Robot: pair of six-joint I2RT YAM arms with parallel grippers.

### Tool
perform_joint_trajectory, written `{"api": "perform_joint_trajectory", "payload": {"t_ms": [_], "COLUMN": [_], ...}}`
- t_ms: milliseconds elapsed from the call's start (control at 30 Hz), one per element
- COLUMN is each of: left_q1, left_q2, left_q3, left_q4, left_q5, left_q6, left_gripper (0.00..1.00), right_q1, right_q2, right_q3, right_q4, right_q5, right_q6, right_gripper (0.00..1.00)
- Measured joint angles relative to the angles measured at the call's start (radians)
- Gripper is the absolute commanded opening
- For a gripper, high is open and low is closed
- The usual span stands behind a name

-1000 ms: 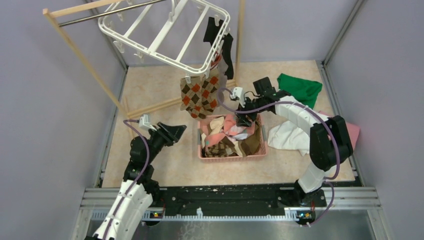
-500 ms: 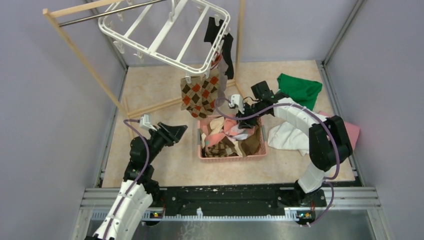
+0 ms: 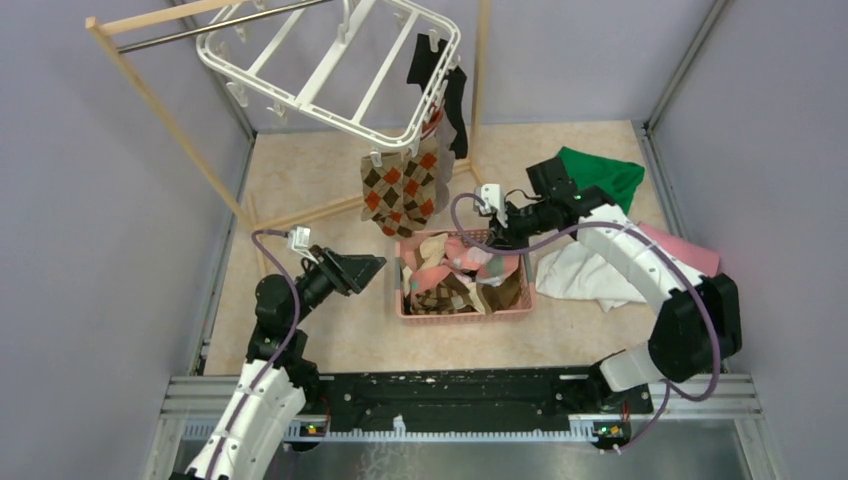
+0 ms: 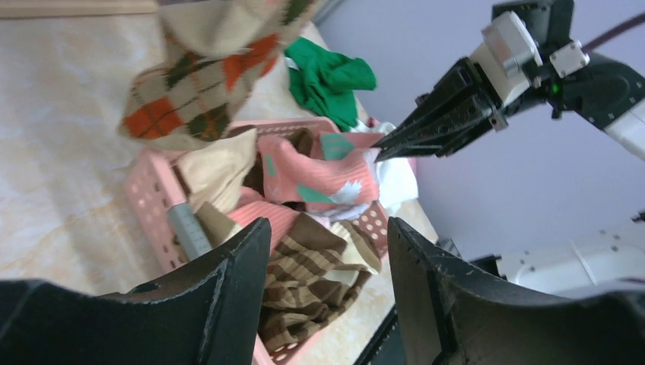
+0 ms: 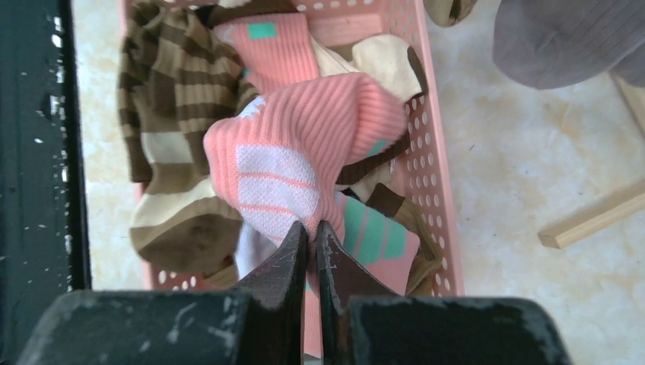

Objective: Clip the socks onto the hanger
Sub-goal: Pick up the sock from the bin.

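The white hanger (image 3: 330, 70) hangs tilted from the rack at the back. A brown-orange argyle sock (image 3: 400, 190) and a black sock (image 3: 440, 80) are clipped to it. More socks fill the pink basket (image 3: 460, 312). My right gripper (image 5: 312, 228) is shut on a fold of a pink-teal sock (image 5: 304, 144), held just above the basket's back right corner (image 3: 497, 238). A brown-cream striped sock (image 5: 163, 91) lies under it. My left gripper (image 4: 327, 228) stands open with nothing in it, at the basket's left side (image 3: 375, 265), facing the pink-teal sock (image 4: 319, 167).
A wooden rack (image 3: 160, 100) with a metal rod stands at the back left. A green cloth (image 3: 600, 175), a white cloth (image 3: 580, 275) and a pink cloth (image 3: 700, 255) lie right of the basket. Grey walls close in both sides.
My right gripper has shut on the pink-teal sock and drawn it up and to the right. My left gripper has moved closer to the basket.
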Motion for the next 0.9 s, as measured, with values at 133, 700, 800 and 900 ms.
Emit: {"api": "perform_joint_trajectory", "payload": {"t_ms": [133, 700, 800, 900], "left_q1": [0.0, -0.214, -0.359, -0.476], "left_q2": [0.003, 0.105, 0.147, 0.178], "left_q3": [-0.001, 0.031, 0.074, 0.132], "left_q4": [0.124, 0.405, 0.381, 0.313], "left_q5": [0.09, 0.154, 0.071, -0.011], "left_q6": [-0.005, 0.018, 0.083, 0.196], "left_gripper": [0.69, 0.82, 0.84, 0.85], "right_q1": [-0.032, -0.099, -0.099, -0.099], "right_q2": [-0.095, -0.364, -0.389, -0.398], "right_q3": [0.0, 0.027, -0.005, -0.04], "right_q4": [-0.058, 0.104, 0.213, 0.296], "right_q5": [-0.067, -0.327, -0.354, -0.37], "right_q6": [-0.024, 0.258, 0.38, 0.481], "right_gripper": [0.0, 0.0, 0.0, 0.0]}}
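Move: The right hand already has the pink sock pinched, its bunched middle about 4 cm to the left of that hand and 5 cm below; the bin's middle is some 7 cm left and 11 cm below, and the hanging argyle socks are about 19 cm left, 9 cm ahead and 10 cm above. From the empty left hand the pink sock lies roughly 23 cm to the right, 6 cm ahead and 9 cm lower, with the bin's middle about 21 cm right, 5 cm ahead and 17 cm down. The right hand keeps its pinch on the pink sock and hoists it about 17 cm above the bin, drawing back some 6 cm towards the base while its left-and-down-pointing fingers swing up towards level. Meanwhile the left hand, still empty, rises and backs off first, then swings mainly to the right towards the sock, about 10 cm right, 8 cm up and 7 cm back in all, turning clockwise and tipping its fingers upward by some 25 degrees while they open wider. ##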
